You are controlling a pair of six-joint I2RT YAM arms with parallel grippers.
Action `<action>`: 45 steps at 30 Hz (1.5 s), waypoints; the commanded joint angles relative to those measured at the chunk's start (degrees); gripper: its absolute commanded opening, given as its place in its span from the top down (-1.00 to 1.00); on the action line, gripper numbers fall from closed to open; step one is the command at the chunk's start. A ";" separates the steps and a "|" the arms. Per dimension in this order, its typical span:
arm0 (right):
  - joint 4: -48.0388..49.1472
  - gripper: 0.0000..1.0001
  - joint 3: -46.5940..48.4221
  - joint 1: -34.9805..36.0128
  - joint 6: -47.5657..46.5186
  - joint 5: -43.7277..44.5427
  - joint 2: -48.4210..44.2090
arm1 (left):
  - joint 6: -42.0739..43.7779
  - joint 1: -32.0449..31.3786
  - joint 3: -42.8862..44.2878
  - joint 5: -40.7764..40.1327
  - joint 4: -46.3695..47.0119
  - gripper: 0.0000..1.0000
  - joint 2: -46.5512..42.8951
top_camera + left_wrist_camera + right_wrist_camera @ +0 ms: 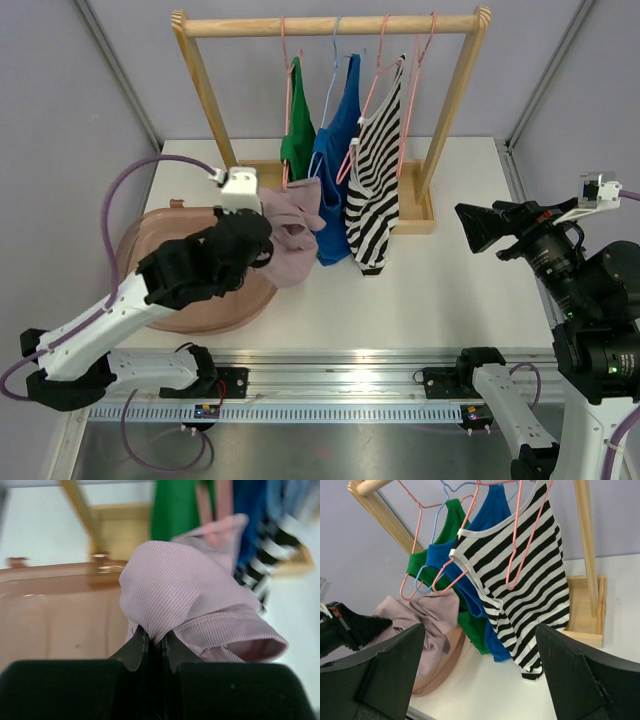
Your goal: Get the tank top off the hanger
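A pale mauve ribbed tank top (pixel 295 235) (pixel 432 617) is bunched between the rack and the tray. My left gripper (pixel 262 240) (pixel 155 637) is shut on a fold of this tank top (pixel 190 590), and the cloth bulges out over the fingertips. The leftmost pink wire hanger (pixel 286 90) (pixel 417 540) hangs on the rod with its lower end just above the mauve cloth. Whether the cloth still touches it I cannot tell. My right gripper (pixel 470 228) (pixel 480 630) stands open at the right, apart from the clothes, with nothing between its fingers.
A wooden rack (pixel 330 25) at the back carries a green top (pixel 297 140), a blue top (pixel 335 150) and a black-and-white striped top (pixel 375 190) on wire hangers. A brown round tray (pixel 150 235) lies at the left under my left arm.
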 commanded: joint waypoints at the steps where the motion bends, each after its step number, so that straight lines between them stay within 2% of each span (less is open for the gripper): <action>1: 5.41 -0.99 1.33 -0.19 1.47 -0.44 1.51 | 4.09 9.61 2.92 -1.26 -2.36 1.00 -2.27; 3: 6.29 -0.99 2.38 -0.19 2.61 -0.18 2.38 | 3.82 13.85 2.92 0.33 -3.15 1.00 -2.63; 4: 6.21 -0.99 3.00 -0.28 2.96 -0.09 3.78 | 3.56 18.31 2.40 3.03 -3.24 1.00 -2.63; 6: 7.08 -0.99 4.23 -0.28 4.27 -1.14 5.19 | 4.09 21.94 1.26 5.51 -2.45 1.00 -3.06; 16: 17.36 -0.99 11.78 -0.28 14.03 -16.06 19.24 | 5.93 41.00 -8.14 18.16 -3.24 1.00 -4.47; 18: 18.16 -0.90 15.54 -0.11 15.96 -18.89 22.67 | 6.72 43.21 -11.03 19.58 -2.98 0.90 -4.47; 20: 14.39 -0.84 19.33 0.24 15.89 -19.69 27.86 | 6.99 44.63 -12.54 21.86 -2.36 0.55 -5.00; 21: 12.90 -0.81 22.66 0.85 14.40 -17.51 30.66 | 6.99 44.72 -13.85 22.57 -2.19 0.06 -5.26; 23: 7.10 -0.79 26.71 4.45 12.03 -13.03 33.40 | 7.07 44.72 -15.00 23.19 -1.66 -0.42 -6.31; 24: 5.26 -0.78 30.56 6.12 9.41 -7.79 36.02 | 7.08 44.72 -15.88 23.71 -1.40 -0.57 -6.75; 25: 1.76 -0.75 32.43 7.96 8.16 -4.78 37.36 | 7.25 44.72 -16.58 23.80 -1.13 -0.97 -7.37; 26: 0.42 -0.73 35.93 12.42 5.80 -1.79 38.67 | 7.51 44.72 -17.11 24.07 -0.43 -0.98 -8.68; 30: -3.99 -0.58 41.92 19.74 3.68 13.57 46.31 | 8.83 44.63 -20.98 28.00 3.61 -0.98 -13.94; 34: -5.73 -0.47 47.02 25.64 0.77 24.94 52.47 | 10.15 44.63 -24.23 32.92 7.56 -0.98 -19.23; 36: -7.06 -0.43 52.82 29.05 -1.16 31.60 57.55 | 10.50 44.63 -25.64 33.91 8.71 -0.98 -20.90; 41: -10.49 -0.34 64.68 31.88 -5.20 42.61 66.97 | 11.64 44.63 -26.17 33.82 8.80 -0.98 -20.73; 45: -11.28 -0.31 67.77 32.15 -7.49 50.60 72.60 | 12.09 44.63 -26.43 35.23 9.33 -0.98 -20.64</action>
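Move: The open basket, where the lavender tank top in the left hand is going, lies level ahead-wise, about 17 cm left and 30 below that hand; the green top hangs 14 cm ahead, 5 right, 12 below. For the right hand, the striped top's pink hanger is some 23 cm ahead, 13 left, slightly below; the empty pink hanger 20 ahead, 7 left, slightly below; the blue top 22 ahead, 17 left, 22 below. The held lavender tank top is swung about 17 cm left over the basket by the left hand, which then sinks some 11 cm, tips down, opens wide to let go and eases back right. The right hand reaches roughly 25 cm forward and 16 left to the striped top's hanger, rising then sinking back, first turning left then right, fingers closing by a third. ##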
